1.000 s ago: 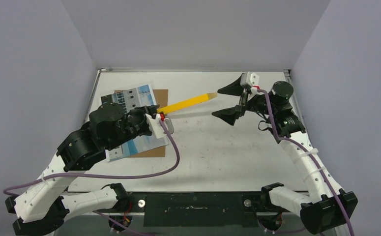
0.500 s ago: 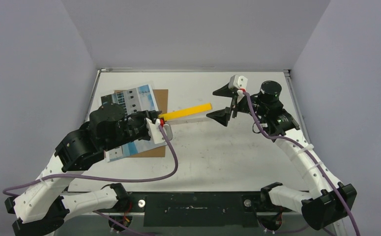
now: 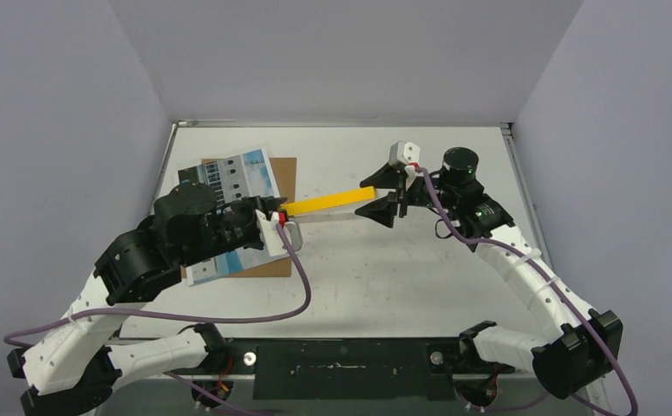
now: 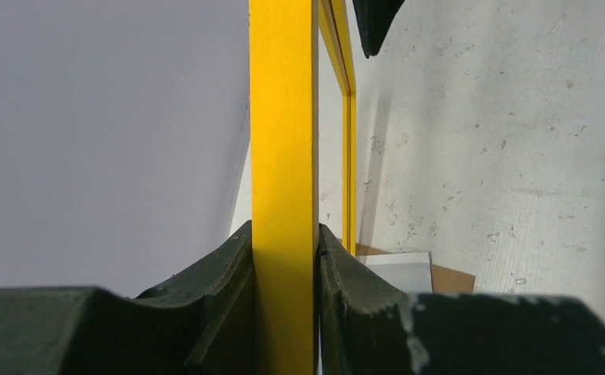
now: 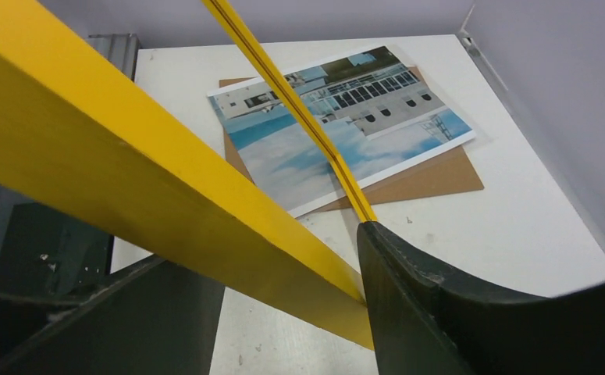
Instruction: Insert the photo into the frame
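The yellow frame (image 3: 328, 202) hangs on edge above the table, running from left to right. My left gripper (image 3: 282, 212) is shut on its left end; in the left wrist view both pads press the yellow bar (image 4: 283, 156). My right gripper (image 3: 377, 199) straddles the frame's right end with its jaws open. In the right wrist view the right finger (image 5: 408, 297) touches the bar (image 5: 127, 172), and table shows between the bar and the left finger. The photo (image 3: 237, 173) lies picture side up at the back left, partly under my left arm. It shows in the right wrist view (image 5: 338, 133), partly hidden by the frame.
A brown backing panel (image 3: 284, 169) lies under the photo, its edges sticking out to the right and front (image 5: 432, 176). Grey walls enclose the white table (image 3: 401, 269) on three sides.
My right gripper has moved left to the frame's free end and its jaws have narrowed around it. The frame's right end has come down slightly. The left grip is unchanged.
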Motion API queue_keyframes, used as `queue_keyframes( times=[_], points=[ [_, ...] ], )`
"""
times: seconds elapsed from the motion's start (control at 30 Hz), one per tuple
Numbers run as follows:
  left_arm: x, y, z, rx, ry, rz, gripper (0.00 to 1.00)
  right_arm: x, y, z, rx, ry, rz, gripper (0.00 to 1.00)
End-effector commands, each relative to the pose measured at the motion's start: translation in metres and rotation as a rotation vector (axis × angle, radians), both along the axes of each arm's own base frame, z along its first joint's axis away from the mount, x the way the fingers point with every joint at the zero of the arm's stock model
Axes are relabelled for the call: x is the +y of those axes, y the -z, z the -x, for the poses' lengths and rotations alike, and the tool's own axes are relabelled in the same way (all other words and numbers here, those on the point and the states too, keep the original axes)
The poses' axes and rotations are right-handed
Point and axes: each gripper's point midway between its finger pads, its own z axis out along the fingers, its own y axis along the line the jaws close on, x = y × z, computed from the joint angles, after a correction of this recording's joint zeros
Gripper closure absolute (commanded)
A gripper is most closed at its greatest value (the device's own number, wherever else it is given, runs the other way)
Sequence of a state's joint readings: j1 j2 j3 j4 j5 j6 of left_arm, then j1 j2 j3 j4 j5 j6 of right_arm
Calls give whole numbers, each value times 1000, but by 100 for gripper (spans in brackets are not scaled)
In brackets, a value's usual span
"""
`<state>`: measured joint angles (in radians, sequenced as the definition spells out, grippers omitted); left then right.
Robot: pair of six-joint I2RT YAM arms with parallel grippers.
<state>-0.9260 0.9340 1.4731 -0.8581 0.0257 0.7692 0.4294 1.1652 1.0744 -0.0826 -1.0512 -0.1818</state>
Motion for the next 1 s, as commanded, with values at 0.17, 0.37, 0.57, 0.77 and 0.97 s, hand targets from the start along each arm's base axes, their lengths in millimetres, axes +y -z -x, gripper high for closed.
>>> queue_keyframes(
  times=[0.17, 0.37, 0.57, 0.77, 0.97],
  points=[
    [-1, -77, -3, -197, 0, 220, 100, 11, 4, 16, 1, -46, -12, 63],
    [6, -90, -19, -280, -96, 305, 94, 7, 2, 6, 65, 61, -40, 88],
    [6, -79, -34, -336, -155, 298, 65, 5, -1, -10, 144, 145, -71, 92],
    [12, -97, -48, -405, -249, 374, 3, -21, 15, -53, 385, 353, -66, 95],
    [17, -104, -53, -435, -280, 384, 4, -55, 43, -98, 564, 560, -11, 95]
  ],
)
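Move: Still held by its top bar in the left hand, the frame hangs with its lower edge slanting forward; its middle lies about 11 cm ahead, 7 cm right and 18 cm below that hand. From the right hand, whose open fingers already straddle the right side bar, its middle is some 6 cm ahead, 15 cm left and 11 cm down. The photo on the table is roughly 29 cm ahead of the left hand, 21 cm to its left and 38 cm below, with the brown board beneath it. Right fingers close on the frame's right side bar and pinch it; only then does the left hand open wide and let go of the top bar, having begun to rise, ending about 7 cm up and 5 cm forward with its fingers tipped upward. The right hand, still gripping, carries the frame about 7 cm forward and down, rolling some 30 degrees so its top edge goes forward, and turning clockwise. ##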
